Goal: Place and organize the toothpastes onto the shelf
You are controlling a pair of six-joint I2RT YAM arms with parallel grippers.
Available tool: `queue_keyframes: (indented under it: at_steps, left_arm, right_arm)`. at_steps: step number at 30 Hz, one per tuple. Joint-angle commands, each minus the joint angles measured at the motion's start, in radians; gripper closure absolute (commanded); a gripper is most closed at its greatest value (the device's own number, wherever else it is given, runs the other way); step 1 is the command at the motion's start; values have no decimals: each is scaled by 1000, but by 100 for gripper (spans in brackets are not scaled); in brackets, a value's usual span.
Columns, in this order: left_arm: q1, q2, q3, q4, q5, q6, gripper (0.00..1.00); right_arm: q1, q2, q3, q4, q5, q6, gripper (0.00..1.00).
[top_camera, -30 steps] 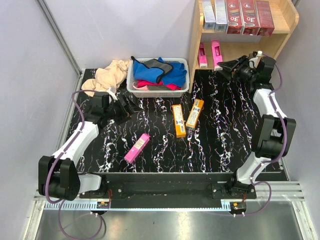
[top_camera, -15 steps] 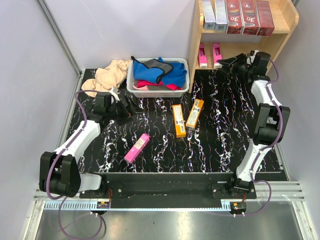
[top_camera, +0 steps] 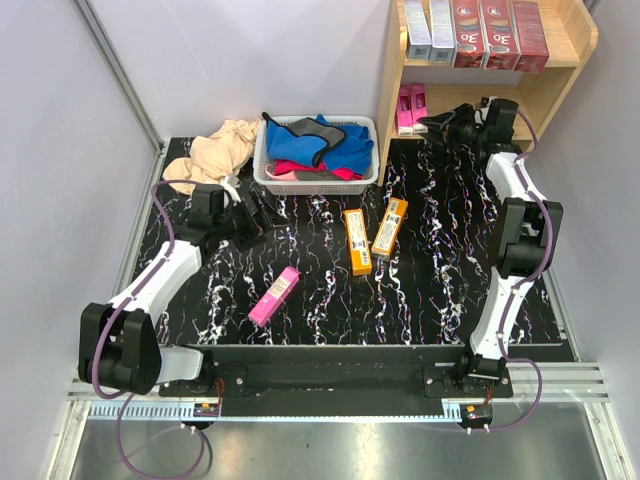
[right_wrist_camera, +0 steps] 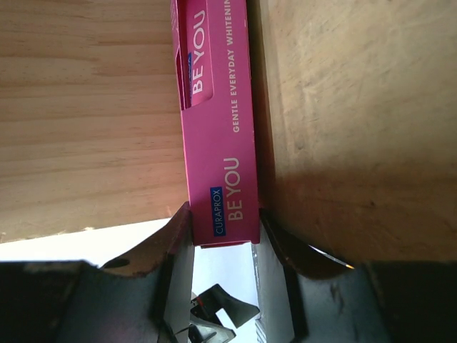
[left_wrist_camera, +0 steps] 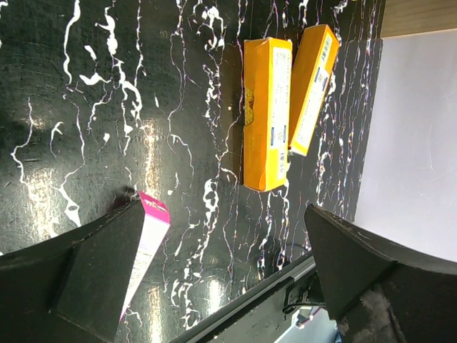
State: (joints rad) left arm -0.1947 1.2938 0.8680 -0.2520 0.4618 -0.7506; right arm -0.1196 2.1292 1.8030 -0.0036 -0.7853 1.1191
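The wooden shelf (top_camera: 390, 75) stands at the far right; its upper tier holds silver-grey boxes (top_camera: 430, 28) and dark red toothpastes (top_camera: 498, 32). On the lower tier one pink box (top_camera: 404, 106) stands, and my right gripper (top_camera: 438, 121) is shut on a second pink box (top_camera: 419, 101) right beside it. In the right wrist view this "BE YOU" box (right_wrist_camera: 218, 157) sits between the fingers (right_wrist_camera: 173, 246) against the shelf wood (right_wrist_camera: 86, 107). Two orange boxes (top_camera: 357, 241) (top_camera: 390, 226) and a pink box (top_camera: 274, 296) lie on the table. My left gripper (top_camera: 255, 210) hovers open, holding nothing.
A white basket (top_camera: 268, 178) with coloured cloths stands at the back centre, with a beige cloth (top_camera: 215, 150) to its left. The left wrist view shows the orange boxes (left_wrist_camera: 266, 114) (left_wrist_camera: 313, 86) and the pink box's end (left_wrist_camera: 146, 246) on black marble.
My right arm has carried its pink box leftward along the lower tier, up against the other pink box. The left arm has hardly shifted.
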Motion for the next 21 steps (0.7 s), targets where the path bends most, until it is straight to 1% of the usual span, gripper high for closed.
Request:
queue_keyframes:
  at_steps: [1,5,6,8,9,10,13,16,21]
  left_arm:
    - [-8,-7,-4,42,25,20,1]
    - [-9,-5,-4,39,21,22,1]
    - [-9,-4,-3,39,20,22,1]
    - [-11,-4,-3,37,23,23,1]
    - [-12,-5,-3,36,21,23,1]
    - [-12,-4,-4,36,23,25,1]
    - [-15,-7,-7,34,23,25,1]
    - [-18,-8,-12,34,24,23,1]
    - [-22,-10,-23,34,21,22,1]
  right_arm:
    - [15,12,30,-22,23,-13,57]
    - [15,-12,-13,-21,31,-21,49]
    - [15,-27,-36,-21,38,-24,41]
    - [15,-46,-60,-22,49,-27,34]
    - [15,-64,-85,-21,60,-31,29]
    - [15,-75,-94,-32,66,-33,22]
    - [14,-109,-126,-70,103,-56,12]
    - [14,-132,-146,-99,121,-79,7]
    - [14,-173,-186,-87,116,-91,2]
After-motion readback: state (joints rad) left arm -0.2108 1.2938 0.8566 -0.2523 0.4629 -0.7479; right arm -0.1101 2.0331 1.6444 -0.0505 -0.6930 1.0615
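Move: The right hand still pinches the near end of the second pink toothpaste, which lies on the lower shelf with its middle roughly 6 cm ahead, 1 cm to the left and level with the hand. The first pink toothpaste is about 4 cm to the left of it, alongside. The nearer orange toothpaste is on the table, some 23 cm back, 12 cm left and 22 cm below the hand. From the left hand, the second pink toothpaste is about 32 cm ahead, 35 cm right and 8 cm higher. Down and back, after a small lift: the right hand first spreads its fingers from the pink box's near end and rises about 1.5 cm, letting go. Still opening to nearly full width, it then sinks some 4.5 cm from that height and draws back about 2 cm from the shelf, its fingertips tipping slightly down. ##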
